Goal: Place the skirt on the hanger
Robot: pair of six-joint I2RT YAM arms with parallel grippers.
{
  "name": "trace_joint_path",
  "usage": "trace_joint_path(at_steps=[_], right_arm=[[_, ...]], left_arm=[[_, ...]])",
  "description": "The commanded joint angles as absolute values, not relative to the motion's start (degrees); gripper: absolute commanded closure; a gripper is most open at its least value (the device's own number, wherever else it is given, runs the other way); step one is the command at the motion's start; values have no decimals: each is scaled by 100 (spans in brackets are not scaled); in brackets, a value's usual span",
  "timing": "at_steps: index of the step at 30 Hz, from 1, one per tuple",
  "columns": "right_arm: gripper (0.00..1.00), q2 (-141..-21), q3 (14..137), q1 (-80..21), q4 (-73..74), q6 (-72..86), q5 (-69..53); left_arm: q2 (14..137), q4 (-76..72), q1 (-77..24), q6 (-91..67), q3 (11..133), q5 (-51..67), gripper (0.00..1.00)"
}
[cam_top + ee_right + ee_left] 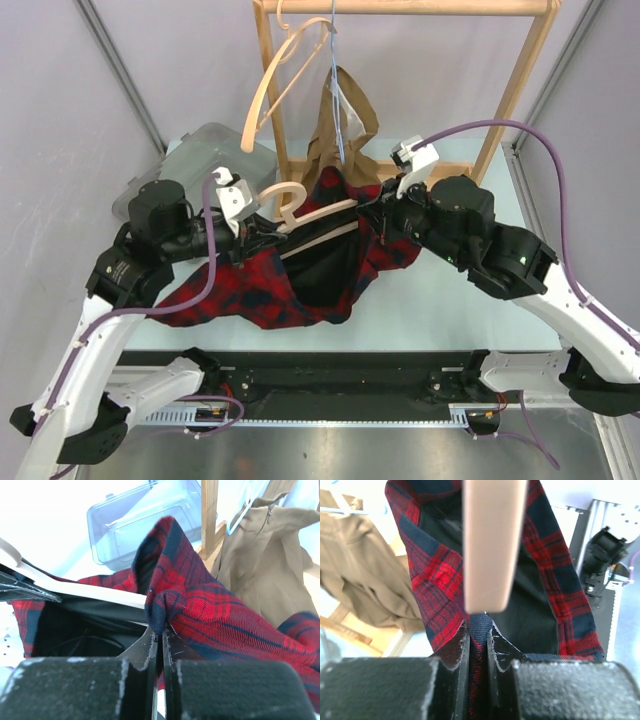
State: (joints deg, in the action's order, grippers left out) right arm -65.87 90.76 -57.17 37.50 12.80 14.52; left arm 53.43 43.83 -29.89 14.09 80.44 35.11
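Note:
The red and navy plaid skirt (pixel 250 290) hangs spread between both arms above the table, its black lining open in the middle. A pale wooden hanger (pixel 320 215) lies across the waist opening, hook pointing up and left. My left gripper (pixel 262 235) is shut on the waistband at the hanger's left end. In the left wrist view the fingers (pixel 480 630) pinch a navy fold of skirt (pixel 440 575) just below the hanger's arm tip (pixel 494 545). My right gripper (pixel 375 205) is shut on the waistband's right side. Its fingers (pixel 161 630) clamp a bunched fold of skirt (pixel 215 605) beside the hanger (pixel 90 592).
A wooden clothes rack (pixel 400 8) stands behind, holding an empty wooden hanger (pixel 280 70) and a tan garment (pixel 345 115) on a blue hanger. A clear plastic bin (pixel 215 150) sits at the back left, close behind the left arm.

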Motion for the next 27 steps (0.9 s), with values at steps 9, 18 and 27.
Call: trace_joint_path(at_steps=[9, 18, 27], right_arm=[[84, -6934, 8684, -5871, 4419, 1292, 720], [39, -6285, 8446, -5897, 4166, 705, -94], [37, -6117, 8139, -5880, 3551, -165, -631]], left_arm=[[5265, 2822, -3023, 1011, 6532, 4474, 100], [5124, 2760, -3024, 958, 6127, 4833, 100], [5010, 2619, -3023, 861, 5757, 5036, 100]])
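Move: The right hand pinches the plaid skirt's waistband near the hanger's right tip, which lies about 2 cm to its left, 1 cm ahead and about 1 cm below. The brown skirt hangs roughly 21 cm ahead of the right hand, 4 cm to its left and some 14 cm lower. From the left hand, still gripping waistband and hanger together, that tip lies about 12 cm to the right, 4 cm ahead and 2 cm higher. Lower both grippers together about 10 cm, bringing the plaid skirt and hanger down and away from the rack's bar. Near the bottom, open the right fingers wide to let go of the waistband, then lift that hand about 5 cm and draw it back, swinging it counter-clockwise some 20 degrees. Keep the left grip shut, rolling it slightly. ##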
